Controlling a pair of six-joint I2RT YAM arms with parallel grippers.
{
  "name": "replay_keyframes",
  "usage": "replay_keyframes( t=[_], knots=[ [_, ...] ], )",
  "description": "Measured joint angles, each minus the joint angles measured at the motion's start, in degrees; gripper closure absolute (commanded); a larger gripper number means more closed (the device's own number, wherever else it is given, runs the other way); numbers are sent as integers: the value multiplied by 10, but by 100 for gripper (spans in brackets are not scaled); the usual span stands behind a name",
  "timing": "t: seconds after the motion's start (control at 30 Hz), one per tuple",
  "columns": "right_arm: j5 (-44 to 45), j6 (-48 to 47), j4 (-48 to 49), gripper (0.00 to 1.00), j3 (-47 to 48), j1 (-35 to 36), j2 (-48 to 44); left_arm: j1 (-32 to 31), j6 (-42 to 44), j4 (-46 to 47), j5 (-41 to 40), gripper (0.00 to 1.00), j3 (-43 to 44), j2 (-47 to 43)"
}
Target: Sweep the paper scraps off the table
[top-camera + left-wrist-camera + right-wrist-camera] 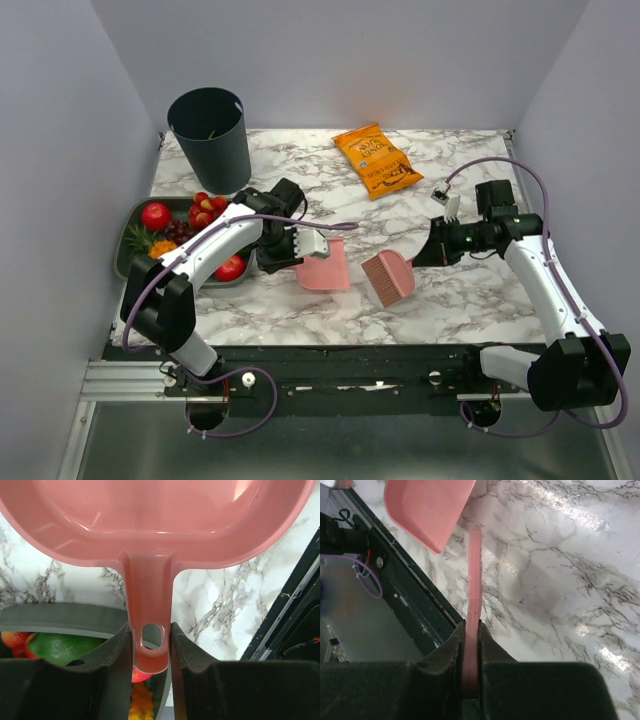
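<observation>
My left gripper (300,245) (151,640) is shut on the handle of a pink dustpan (325,268) (150,520), which sits at mid-table with its pan toward the right. The pan's inside shows only bare pink plastic. My right gripper (430,252) (471,630) is shut on the thin handle of a pink brush (388,277) (474,570). The brush head lies just right of the dustpan. No paper scraps show on the marble table (450,300) in any view.
A dark bin (212,140) stands at the back left. An orange snack bag (377,160) lies at the back centre. A dark grey fruit tray (125,245) (60,620) with toy fruits sits at the left, under my left arm. The black front edge (415,605) is near.
</observation>
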Motion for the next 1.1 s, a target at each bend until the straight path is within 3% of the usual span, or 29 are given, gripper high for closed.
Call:
replay_keyframes(
  t=[0.4, 0.7, 0.9, 1.0, 1.1],
  knots=[
    [26, 18, 36, 99, -34, 0, 48, -12, -26, 80, -1, 70, -117, -9],
    [50, 57, 81, 99, -47, 0, 73, -13, -53, 114, -8, 40, -120, -9],
    [84, 73, 95, 99, -49, 0, 81, -15, -62, 125, -18, 30, -127, -10],
    [110, 77, 102, 90, -55, 0, 81, -16, -63, 127, -22, 29, -127, -10],
    [138, 82, 108, 61, -64, -1, 81, -17, -64, 127, -22, 29, -127, -11]
  ],
)
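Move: Bare table lies under the held dustpan, its spot about 8 cm right of the left hand, 2 cm back and 8 cm down; the fruit tray's middle is some 20 cm left of that hand and 4 cm forward. The right hand holds the brush over a clear patch about 5 cm to its left, 2 cm back and 14 cm below. From the right hand, the dustpan is 17 cm left and 2 cm back, the snack bag 7 cm left and 22 cm forward, both lower. Lowering the dustpan about 5 cm onto the marble while easing back a little, the left hand then stops and opens its fingers wide, letting go of the handle. The right hand keeps its hold on the brush and brings it down some 7 cm towards the table, drifting forward and then also right, with its wrist turning roughly 10 degrees clockwise. ##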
